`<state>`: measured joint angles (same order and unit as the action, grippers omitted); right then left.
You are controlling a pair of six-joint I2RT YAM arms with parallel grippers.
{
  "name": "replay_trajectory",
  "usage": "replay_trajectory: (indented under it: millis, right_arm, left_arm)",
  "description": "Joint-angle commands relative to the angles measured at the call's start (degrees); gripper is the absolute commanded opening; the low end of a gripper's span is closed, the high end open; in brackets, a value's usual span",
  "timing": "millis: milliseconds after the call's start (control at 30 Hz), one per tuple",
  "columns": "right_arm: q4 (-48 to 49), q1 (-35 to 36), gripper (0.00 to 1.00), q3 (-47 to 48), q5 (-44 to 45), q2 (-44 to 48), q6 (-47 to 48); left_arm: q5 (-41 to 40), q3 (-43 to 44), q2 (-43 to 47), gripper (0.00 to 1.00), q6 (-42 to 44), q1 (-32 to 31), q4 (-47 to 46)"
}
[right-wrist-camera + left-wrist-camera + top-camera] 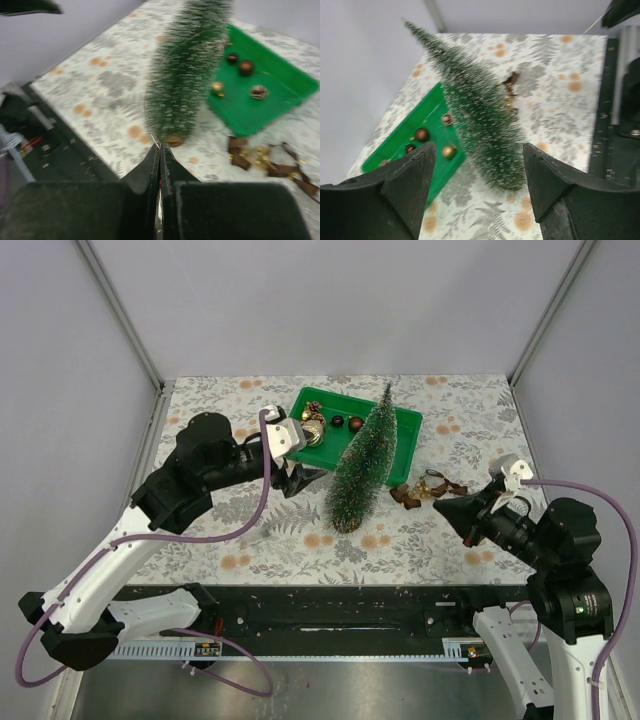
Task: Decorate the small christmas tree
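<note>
The small christmas tree (362,462) stands upright on the patterned table, its base just in front of the green tray (400,420). It also fills the middle of the left wrist view (482,125) and the right wrist view (185,75). My left gripper (298,480) is open to the left of the tree, its fingers (415,175) wide apart and empty. My right gripper (442,505) is to the right of the tree, shut (160,148) on a thin gold thread (146,117) that curves up along the tree's side.
The tray holds several small ornaments: a gold ball (314,435), a dark red ball (337,421), a brown ball (355,423) and a pine cone (314,408). A brown ribbon with gold bits (428,490) lies right of the tree. Grey walls enclose the table.
</note>
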<state>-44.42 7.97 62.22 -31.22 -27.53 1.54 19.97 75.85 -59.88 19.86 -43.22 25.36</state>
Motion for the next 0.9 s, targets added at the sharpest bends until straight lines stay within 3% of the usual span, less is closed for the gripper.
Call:
replay_trajectory:
  millis: [0, 200, 367, 433, 567, 700, 867]
  right_arm:
    - [-0.2, 0.0, 0.00, 0.4, -21.8, -0.9, -4.3]
    - [10.6, 0.1, 0.00, -3.1, -31.6, -2.1, -11.7]
    - [27.7, 0.2, 0.00, -10.1, -33.6, -3.8, -20.3]
    - [30.2, 1.0, 0.00, -10.7, -32.4, -5.8, -20.3]
    - [28.2, 7.6, 0.00, -8.7, -26.2, -10.2, -15.1]
    - [22.0, 21.3, 0.00, -4.2, -15.3, -16.0, -7.8]
    - [22.6, 25.2, 0.00, -3.1, -11.7, -18.4, -5.4]
  left_arm:
    - [11.9, 3.5, -1.2, 0.73, -5.2, -1.2, 1.8]
    - [13.8, 4.1, -3.5, 0.72, -4.9, -4.9, 2.3]
    - [14.6, 7.7, -7.4, 0.71, -1.4, -10.6, 3.5]
    - [13.4, 11.1, -9.9, 0.71, 1.7, -13.7, 5.7]
    - [11.9, 15.8, -14.0, 0.71, 5.8, -18.2, 7.2]
    - [10.6, 15.8, -14.8, 0.71, 11.9, -20.5, 9.6]
    - [12.2, 14.8, -13.5, 0.71, 17.6, -20.7, 19.7]
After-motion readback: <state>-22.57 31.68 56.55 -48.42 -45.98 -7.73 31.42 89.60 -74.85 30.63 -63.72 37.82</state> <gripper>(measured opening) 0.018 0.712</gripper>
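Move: The left hand is open and empty. What it heads for is the end of the thin wire in the closed right fingertips, about 30 cm to its right, 5 cm back and some 4 cm lower. From the right hand, the left fingers, where the wire is being taken, are thus 30 cm left and 5 cm ahead; the tree's middle stands about 14 cm ahead, 17 cm left and 13 cm below, and the ribbon ornaments lie some 20 cm ahead, straight out, 33 cm below. The right hand, fingers still shut on the thin wire, carries it some 13 cm to the left across the near side of the tree towards the left gripper, first dipping back about 4.5 cm and then recovering half of that, while turning about 40 degrees counter-clockwise. To meet it, the left hand comes about 12 cm back and 10 cm right, clear of the tree, turning some 35 degrees clockwise until its fingers point to the right, and keeps its gripper open, not yet closing on the wire. ##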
